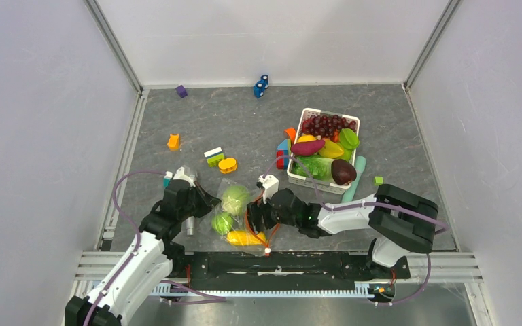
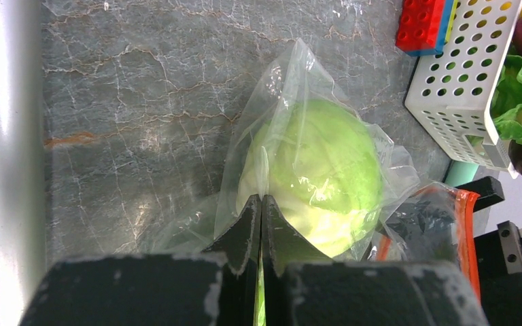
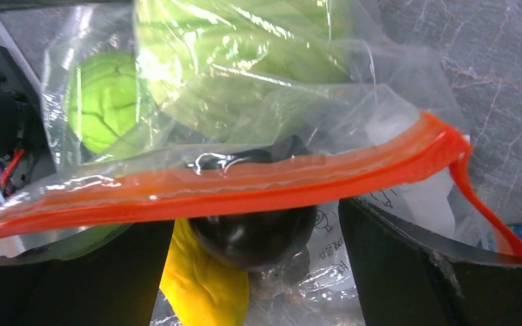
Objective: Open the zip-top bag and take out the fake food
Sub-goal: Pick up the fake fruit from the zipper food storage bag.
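The zip-top bag lies crumpled on the grey floor between my two grippers. Through its clear plastic show a pale cabbage, a round green fruit, a yellow corn cob and a dark eggplant. My left gripper is shut on a thin fold of the bag's plastic beside the cabbage. At the bag's mouth my right gripper stands open, its fingers wide on either side of the eggplant without touching it. The red-orange zipper strip stretches across in front of both fingers.
A white slatted basket at the right holds grapes, a magenta sweet potato, another eggplant and lettuce. A teal cylinder lies beside it. Loose blocks are scattered over the far floor. Walls close in on three sides.
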Motion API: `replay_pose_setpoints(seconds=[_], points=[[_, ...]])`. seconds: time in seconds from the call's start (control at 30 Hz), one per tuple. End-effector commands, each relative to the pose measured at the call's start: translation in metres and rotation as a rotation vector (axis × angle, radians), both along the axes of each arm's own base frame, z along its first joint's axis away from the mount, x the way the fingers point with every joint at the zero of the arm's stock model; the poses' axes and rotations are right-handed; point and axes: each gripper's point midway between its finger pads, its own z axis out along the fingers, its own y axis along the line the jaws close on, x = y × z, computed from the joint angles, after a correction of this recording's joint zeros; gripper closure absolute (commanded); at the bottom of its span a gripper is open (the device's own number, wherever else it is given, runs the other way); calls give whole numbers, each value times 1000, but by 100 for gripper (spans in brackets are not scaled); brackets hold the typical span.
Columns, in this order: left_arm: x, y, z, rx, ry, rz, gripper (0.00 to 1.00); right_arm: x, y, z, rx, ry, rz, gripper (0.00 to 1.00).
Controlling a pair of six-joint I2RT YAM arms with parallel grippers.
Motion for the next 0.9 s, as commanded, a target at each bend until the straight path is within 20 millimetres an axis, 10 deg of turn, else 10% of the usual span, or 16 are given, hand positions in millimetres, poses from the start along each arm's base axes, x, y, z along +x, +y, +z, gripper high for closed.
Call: replay_pose_setpoints(seconds=[0.0,0.37,0.87], points=[[-7,-4,-7,-23,34,-14,98,3,2,-5,-35,-15,-11,7],[-7,-3,-7,-25,30,-2,98,0,-5,10,-3,-35,-11,32],[-4,0,1,-24,1,16,98,3,-55,51,8,-85,-88,36]])
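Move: The dark eggplant lies in the bag just under the right hand's wide-open fingers, about 2 cm below and level with them otherwise. The big cabbage sits some 5 cm ahead and 5 cm left of that hand, and the yellow corn about 6 cm back and 3 cm left, 2 cm lower. From the left hand, already pinching the bag's edge, the eggplant is roughly 10 cm right, 4 cm back and 4 cm lower. Left keeps pinching the bag; right dips, grips the dark eggplant, then lifts it about 5 cm, moving right. ##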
